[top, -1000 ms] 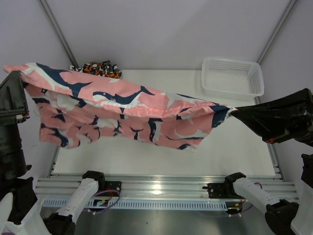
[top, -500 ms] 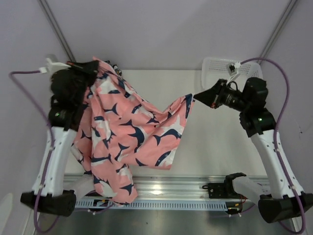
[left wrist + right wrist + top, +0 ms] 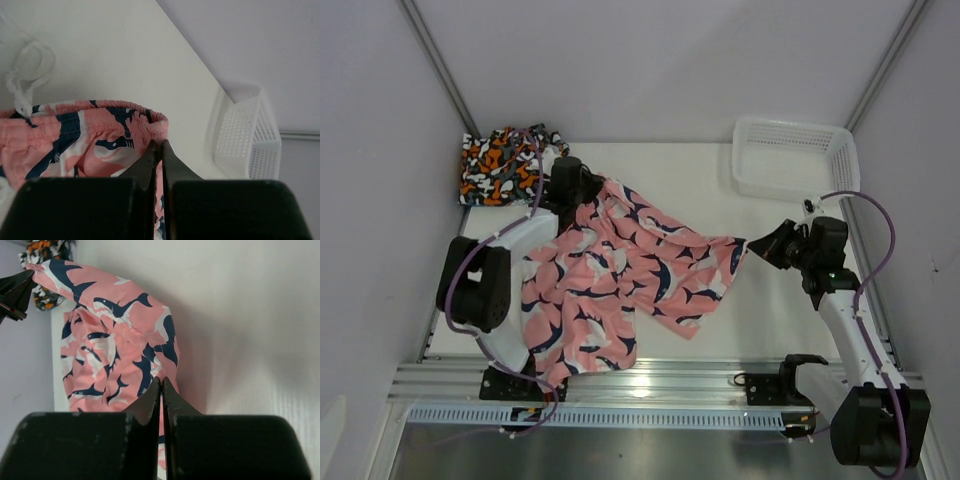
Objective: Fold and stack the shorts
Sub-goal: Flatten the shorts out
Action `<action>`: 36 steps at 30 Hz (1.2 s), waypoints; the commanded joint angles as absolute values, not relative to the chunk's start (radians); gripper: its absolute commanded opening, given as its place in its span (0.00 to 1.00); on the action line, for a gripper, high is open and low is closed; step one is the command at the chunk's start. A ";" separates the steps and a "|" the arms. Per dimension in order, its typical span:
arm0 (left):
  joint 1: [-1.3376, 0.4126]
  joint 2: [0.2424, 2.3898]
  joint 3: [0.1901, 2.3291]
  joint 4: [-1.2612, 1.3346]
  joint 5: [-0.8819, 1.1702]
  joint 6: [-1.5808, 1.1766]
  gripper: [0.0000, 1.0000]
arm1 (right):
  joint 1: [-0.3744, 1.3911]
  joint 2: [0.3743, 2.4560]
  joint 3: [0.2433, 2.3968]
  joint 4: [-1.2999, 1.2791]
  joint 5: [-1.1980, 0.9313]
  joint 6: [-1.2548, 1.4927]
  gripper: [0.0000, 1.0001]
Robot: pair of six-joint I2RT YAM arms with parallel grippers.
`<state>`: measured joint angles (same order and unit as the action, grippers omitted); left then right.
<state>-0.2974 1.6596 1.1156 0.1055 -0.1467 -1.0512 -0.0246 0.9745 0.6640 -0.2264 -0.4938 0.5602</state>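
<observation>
The pink shorts with navy and white shark patches lie crumpled and only partly on the table, their near part hanging over the front rail. My left gripper is shut on the elastic waistband corner at the back left, with fabric showing between its jaws. My right gripper is shut on the opposite edge of the pink shorts, low over the table at the right. The orange, black and white camouflage shorts sit folded at the back left corner.
A white mesh basket stands at the back right, also in the left wrist view. A white drawstring trails from the waistband. The aluminium rail runs along the near edge.
Both arms came down from holding the pink shorts stretched in the air. The shorts now rest only partly on the table, with the grippers closer together and still shut on them.
</observation>
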 commanded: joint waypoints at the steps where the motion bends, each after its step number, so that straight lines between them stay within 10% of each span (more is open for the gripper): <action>1: -0.321 1.735 1.187 0.304 -0.132 -1.080 0.00 | -0.043 0.919 0.617 -0.228 -0.333 0.540 0.00; 17: -0.414 2.256 1.707 0.339 -0.161 -1.190 0.00 | -0.074 0.968 0.445 -0.253 -0.132 0.564 0.00; 20: -0.429 2.376 1.852 0.354 -0.141 -1.232 0.20 | -0.077 0.983 0.433 -0.253 -0.100 0.566 0.00; 21: -0.431 2.405 1.880 0.350 -0.130 -1.239 0.34 | -0.080 0.986 0.434 -0.258 -0.091 0.566 0.00; 22: -0.436 2.454 1.975 0.333 -0.120 -1.247 0.70 | -0.081 0.988 0.440 -0.262 -0.077 0.565 0.00; 24: -0.439 2.488 2.040 0.281 -0.086 -1.226 0.99 | -0.087 0.994 0.446 -0.278 -0.045 0.560 0.00; 36: -0.403 2.139 2.070 -0.096 -0.069 -0.827 0.99 | -0.247 1.086 0.549 -0.318 -0.063 0.525 0.00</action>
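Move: The left hand holds one waistband corner of the pink shorts; the bare table it is bound for lies about 14 cm ahead, 18 cm to its right and 15 cm below. The folded camo shorts lie some 13 cm ahead and 26 cm to its left; the pink shorts' middle is 19 cm back and 4 cm right. The right hand's corner is bound for table 4 cm back, 11 cm right and 14 cm below, with the white basket 30 cm ahead and 17 cm right. The left hand carries its corner about 16 cm forward and as far right, sinking some 6 cm in all, then spreads its fingers wide, lets the cloth go and climbs away empty, already easing back. Meanwhile the right hand keeps its pinch on the other corner and draws it down about 13 cm and off to the right, slightly back, turning clockwise and tipping its fingers down towards the table. ##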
